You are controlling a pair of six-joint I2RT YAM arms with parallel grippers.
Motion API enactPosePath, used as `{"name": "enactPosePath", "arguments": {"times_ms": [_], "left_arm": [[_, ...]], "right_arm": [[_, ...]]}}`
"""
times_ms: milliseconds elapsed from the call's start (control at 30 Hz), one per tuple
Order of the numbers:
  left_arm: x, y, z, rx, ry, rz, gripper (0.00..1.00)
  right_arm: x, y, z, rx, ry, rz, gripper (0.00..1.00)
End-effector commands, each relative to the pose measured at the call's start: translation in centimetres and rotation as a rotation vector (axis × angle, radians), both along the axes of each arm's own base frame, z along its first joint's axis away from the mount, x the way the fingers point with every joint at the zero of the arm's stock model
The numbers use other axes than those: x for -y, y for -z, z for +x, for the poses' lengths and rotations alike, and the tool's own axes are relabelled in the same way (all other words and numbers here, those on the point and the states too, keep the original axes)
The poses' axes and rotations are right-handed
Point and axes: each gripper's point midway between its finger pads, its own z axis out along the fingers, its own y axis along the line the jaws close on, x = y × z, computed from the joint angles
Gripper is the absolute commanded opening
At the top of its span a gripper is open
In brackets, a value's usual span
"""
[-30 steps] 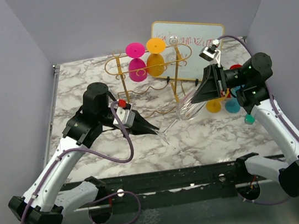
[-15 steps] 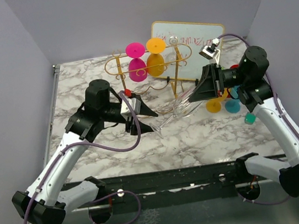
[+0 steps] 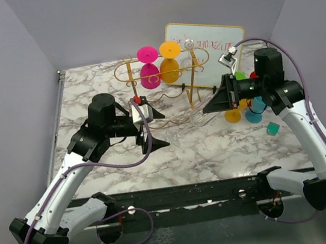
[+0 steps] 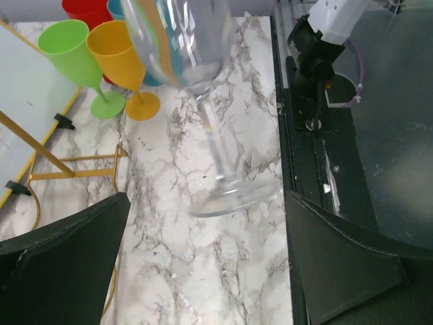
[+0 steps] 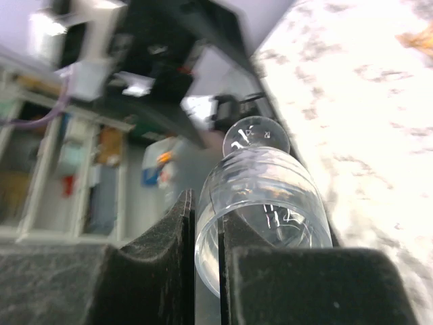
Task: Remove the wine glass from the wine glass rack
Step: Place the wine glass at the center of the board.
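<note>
A clear wine glass (image 3: pixel 194 118) hangs tilted on its side above the marble, just in front of the gold wire wine glass rack (image 3: pixel 188 76). My right gripper (image 3: pixel 208 107) is shut on the glass's bowl rim, one finger inside and one outside, as the right wrist view shows: right gripper (image 5: pixel 206 237), wine glass (image 5: pixel 264 183). My left gripper (image 3: pixel 155 127) stands wide open to the left of the foot. In the left wrist view the wine glass (image 4: pixel 215 145) has its foot beyond the fingertips of the left gripper (image 4: pixel 206 264), untouched.
A pink glass (image 3: pixel 148 67) and an orange glass (image 3: pixel 170 61) hang upside down on the rack. A gold-framed whiteboard (image 3: pixel 208 44) stands behind. Coloured goblets (image 3: pixel 234 115) cluster by the right arm: green goblet (image 4: pixel 69 49), orange goblet (image 4: pixel 124 57). A small teal block (image 3: pixel 271 129) lies at the right.
My left gripper has opened, let go of the glass's stem end and shifted slightly to the back. The right gripper keeps the bowl and has shifted slightly down.
</note>
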Motion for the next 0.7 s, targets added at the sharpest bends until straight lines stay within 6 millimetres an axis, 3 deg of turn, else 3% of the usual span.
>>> {"name": "enactPosePath", "arguments": {"times_ms": [0, 167, 300, 400, 567, 667], "left_arm": [[-0.2, -2.4, 0.6, 0.028, -0.083, -0.066, 0.99], [-0.5, -3.7, 1.8, 0.011, -0.182, -0.094, 0.99], [-0.6, -5.0, 2.9, -0.008, -0.252, -0.134, 0.99], [-1.5, -8.1, 5.0, -0.038, -0.423, -0.205, 0.99], [-3.0, -11.8, 5.1, -0.024, -0.515, -0.285, 0.99], [-3.7, -12.1, 5.5, -0.051, -0.580, -0.288, 0.99]], "right_arm": [[1.2, 5.3, 1.8, -0.010, 0.141, -0.212, 0.00], [4.0, 8.1, 4.0, 0.003, 0.326, -0.439, 0.00], [5.5, 9.2, 4.9, 0.006, 0.402, -0.542, 0.00], [7.0, 10.0, 4.9, 0.012, 0.458, -0.623, 0.00], [7.7, 9.7, 4.6, 0.081, 0.488, -0.640, 0.00], [8.1, 9.1, 5.3, 0.110, 0.535, -0.647, 0.00]]}}
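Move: The right hand has the clear wine glass by its bowl; the bare table where it seems bound lies about 13 cm ahead, 13 cm to its right and 35 cm below. The yellow glass stands roughly 20 cm ahead and 15 cm right, the blue one 10 cm right of the yellow. The rack's near right foot is some 25 cm ahead, 4 cm right. From the empty left hand that spot is about 33 cm right, 15 cm ahead, 30 cm below. Keeping its pinch on the bowl of the clear wine glass, the right hand sinks about 10 cm while drifting right and forward towards the yellow glass, its fingers tipping downward some 35 degrees and turning clockwise; the sinking eases off at the end. The left hand, already wide open and clear of the glass's foot, backs away upward by 10 cm, a little forward, swinging counter-clockwise. ##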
